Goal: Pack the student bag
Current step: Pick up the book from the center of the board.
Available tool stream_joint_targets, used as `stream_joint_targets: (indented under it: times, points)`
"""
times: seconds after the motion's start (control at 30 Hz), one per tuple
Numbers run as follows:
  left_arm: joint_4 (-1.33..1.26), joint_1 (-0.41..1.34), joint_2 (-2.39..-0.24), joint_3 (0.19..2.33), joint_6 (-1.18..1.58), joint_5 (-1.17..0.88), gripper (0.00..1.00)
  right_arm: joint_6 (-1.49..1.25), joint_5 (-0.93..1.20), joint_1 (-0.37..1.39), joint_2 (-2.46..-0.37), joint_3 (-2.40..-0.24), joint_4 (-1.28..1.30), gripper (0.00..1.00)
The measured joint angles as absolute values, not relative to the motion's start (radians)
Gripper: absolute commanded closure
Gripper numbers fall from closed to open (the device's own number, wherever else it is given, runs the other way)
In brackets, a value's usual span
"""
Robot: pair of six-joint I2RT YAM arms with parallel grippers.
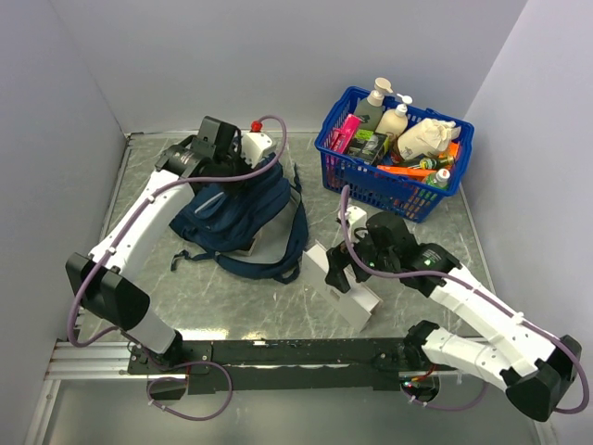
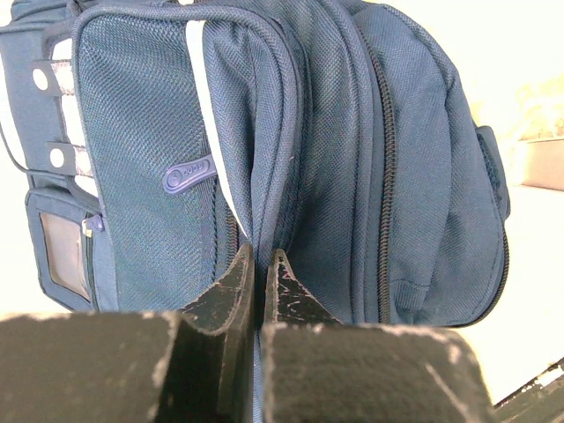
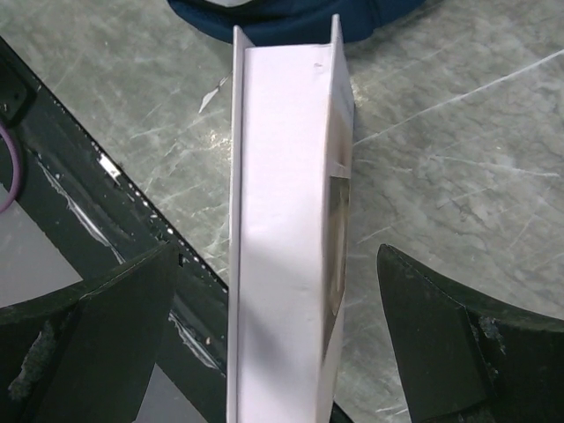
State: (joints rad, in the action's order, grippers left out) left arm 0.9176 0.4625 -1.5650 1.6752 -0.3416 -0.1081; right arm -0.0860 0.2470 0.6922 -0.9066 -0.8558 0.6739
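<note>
The student bag (image 1: 236, 218), navy blue with zipped pockets, lies left of centre with its top pulled up. In the left wrist view the student bag (image 2: 352, 150) fills the frame. My left gripper (image 1: 233, 156) (image 2: 260, 257) is shut on a fold of its fabric beside a zip. A flat white book (image 1: 350, 289) (image 3: 286, 220) stands on its narrow edge near the table's front. My right gripper (image 1: 345, 264) (image 3: 276, 264) is open and straddles it, with a gap between each finger and the book.
A blue plastic basket (image 1: 389, 193) full of bottles and packets stands at the back right. A black rail (image 1: 296, 352) runs along the near edge, close to the white book. Walls close in the left, back and right sides.
</note>
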Motion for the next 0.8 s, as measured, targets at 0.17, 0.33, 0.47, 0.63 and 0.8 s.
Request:
stream_joint_targets:
  times: [0.17,0.33,0.47,0.63,0.8]
  points:
    - [0.914,0.463,-1.551,1.663,-0.341,-0.108,0.96,-0.080,0.265,0.698,-0.956,-0.856,0.671,0.00]
    - [0.899,0.463,-1.530,1.641,-0.337,-0.107,0.96,-0.074,0.260,0.719,-1.021,-0.857,0.671,0.01]
    - [0.890,0.463,-1.525,1.631,-0.332,-0.108,0.96,-0.060,0.197,0.772,-1.117,-0.872,0.695,0.08]
    - [0.876,0.463,-1.516,1.614,-0.327,-0.108,0.97,-0.049,0.079,0.834,-1.240,-0.944,0.762,0.20]
    - [0.867,0.463,-1.504,1.600,-0.327,-0.107,0.96,-0.059,-0.017,0.855,-1.277,-1.007,0.812,0.62]
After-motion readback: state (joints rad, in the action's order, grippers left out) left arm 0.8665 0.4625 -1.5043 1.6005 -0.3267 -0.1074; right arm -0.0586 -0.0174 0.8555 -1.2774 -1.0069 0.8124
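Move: The book stands on edge just under the right hand, its middle roughly 2 cm back, not off to either side, and about 10 cm below, its length running forward-left to back-right. The bag's middle is about 17 cm ahead and 26 cm left of the right hand, 9 cm lower; the basket is some 32 cm ahead, 14 cm right and 8 cm lower. From the left hand, the book is about 20 cm back, 28 cm right and 17 cm down. The standing book's upper edge is taken between the right hand's fingers: the hand sinks about 6 cm over it with fingers spread, while the wrist tips them some 20 degrees closer to straight down. Near the bottom they start shutting from wide open to a bit over half and come against the two covers, the hand edging slightly forward and back up at the last. ##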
